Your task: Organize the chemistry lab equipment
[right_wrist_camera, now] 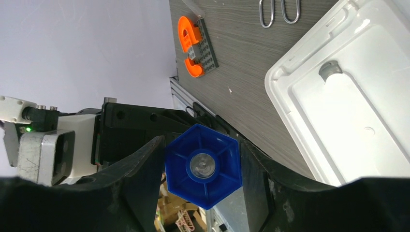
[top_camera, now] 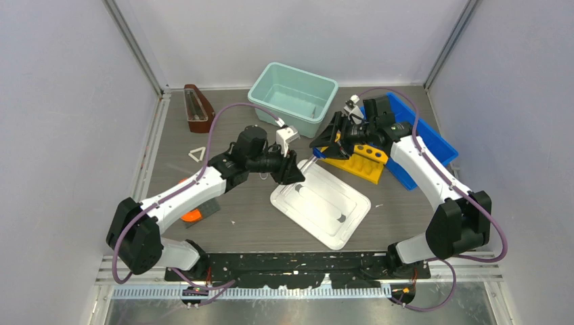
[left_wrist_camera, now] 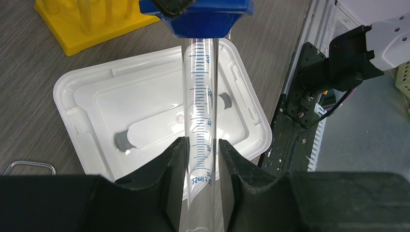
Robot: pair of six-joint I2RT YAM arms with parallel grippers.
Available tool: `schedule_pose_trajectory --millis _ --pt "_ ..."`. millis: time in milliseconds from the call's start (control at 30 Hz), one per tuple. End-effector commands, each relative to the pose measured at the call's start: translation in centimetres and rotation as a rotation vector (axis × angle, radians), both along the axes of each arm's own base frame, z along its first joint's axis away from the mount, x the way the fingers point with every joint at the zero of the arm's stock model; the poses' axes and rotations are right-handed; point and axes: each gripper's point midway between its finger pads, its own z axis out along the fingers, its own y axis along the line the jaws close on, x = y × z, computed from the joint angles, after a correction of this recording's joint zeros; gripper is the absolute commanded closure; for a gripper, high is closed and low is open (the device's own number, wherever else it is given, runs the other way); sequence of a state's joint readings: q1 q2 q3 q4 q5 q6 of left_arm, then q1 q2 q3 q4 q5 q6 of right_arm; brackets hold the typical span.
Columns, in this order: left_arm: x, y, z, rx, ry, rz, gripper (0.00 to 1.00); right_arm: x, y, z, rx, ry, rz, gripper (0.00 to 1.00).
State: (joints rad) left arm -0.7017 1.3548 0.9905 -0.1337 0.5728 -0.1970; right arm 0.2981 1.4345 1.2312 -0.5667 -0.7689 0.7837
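Observation:
A clear graduated cylinder with blue markings and a blue hexagonal base hangs level above the white lid. My left gripper is shut on its glass tube near the mouth. My right gripper faces it end on, its fingers against both sides of the blue base. In the top view the cylinder bridges the left gripper and the right gripper. Silver wire tongs lie on the table. A small white triangle lies at the left.
A teal bin stands at the back, a blue bin at the right and a yellow tube rack beside it. A brown box is at the back left. An orange piece on a grey plate lies near the left arm.

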Motion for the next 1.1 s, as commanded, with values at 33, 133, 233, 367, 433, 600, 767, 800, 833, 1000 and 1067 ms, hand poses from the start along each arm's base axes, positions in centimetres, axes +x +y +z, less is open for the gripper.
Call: schedule_pose_trajectory --millis 33,133,233,367,433,600,767,800,833,1000,1067 --pt "0.4 -0.3 1.7 -0.018 -0.051 -0.002 0.58 1.4 0.0 3.0 0.107 -0.060 -0.056 0.58" --pt "0.6 -0.1 1.8 0.001 -0.037 0.017 0.45 2.5 -1.0 3.3 0.108 -0.071 -0.122 0.60" --pt "0.4 0.0 2.2 0.014 -0.022 0.015 0.20 3.7 -2.8 3.4 0.086 -0.091 -0.200 0.60" --pt "0.7 0.6 3.2 0.041 -0.019 0.050 0.00 4.5 -5.7 3.1 -0.005 -0.120 -0.285 0.60" --pt "0.3 1.1 3.2 0.085 0.007 0.045 0.00 4.5 -7.1 2.7 -0.076 -0.135 -0.316 0.60" --pt "0.5 3.1 3.3 0.189 0.010 0.112 0.00 4.4 -10.1 3.3 -0.224 -0.197 -0.392 0.60" --pt "0.3 5.4 3.9 0.248 -0.027 0.182 0.00 4.7 -13.0 5.6 -0.373 -0.309 -0.487 0.61" --pt "0.1 6.0 3.9 0.262 -0.035 0.191 0.00 4.6 -13.5 6.3 -0.393 -0.331 -0.500 0.61" --pt "0.0 6.6 3.9 0.281 -0.043 0.207 0.00 4.7 -14.4 6.8 -0.437 -0.363 -0.526 0.61" --pt "-0.3 9.9 4.2 0.361 -0.087 0.301 0.00 4.3 -15.7 8.7 -0.561 -0.465 -0.551 0.62" --pt "-0.5 10.9 4.3 0.380 -0.101 0.329 0.00 4.4 -15.8 9.2 -0.619 -0.500 -0.553 0.62"
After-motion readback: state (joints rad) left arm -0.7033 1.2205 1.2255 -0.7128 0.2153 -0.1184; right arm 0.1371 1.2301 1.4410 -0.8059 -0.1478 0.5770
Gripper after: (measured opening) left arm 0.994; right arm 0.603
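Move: My two hands share the graduated cylinder. My right hand grips its blue base, with the tube's middle about 5 cm back, 5 cm left and 3 cm below; my left holds close to that middle. From my right hand, the blue bin lies some 13 cm ahead, 30 cm right, the yellow rack 7 cm ahead, 13 cm right, and the white lid 9 cm back, 2 cm right, all roughly 22 cm below. I open my left fingers wide to release the cylinder, lift that hand about 3 cm, then draw it back left some 8 cm, its tips dipping. My right hand keeps its grip on the blue base, going forward a little, then about 14 cm right towards the blue bin, rising at the end as the wrist turns clockwise and tilts, some 45 degrees overall. ##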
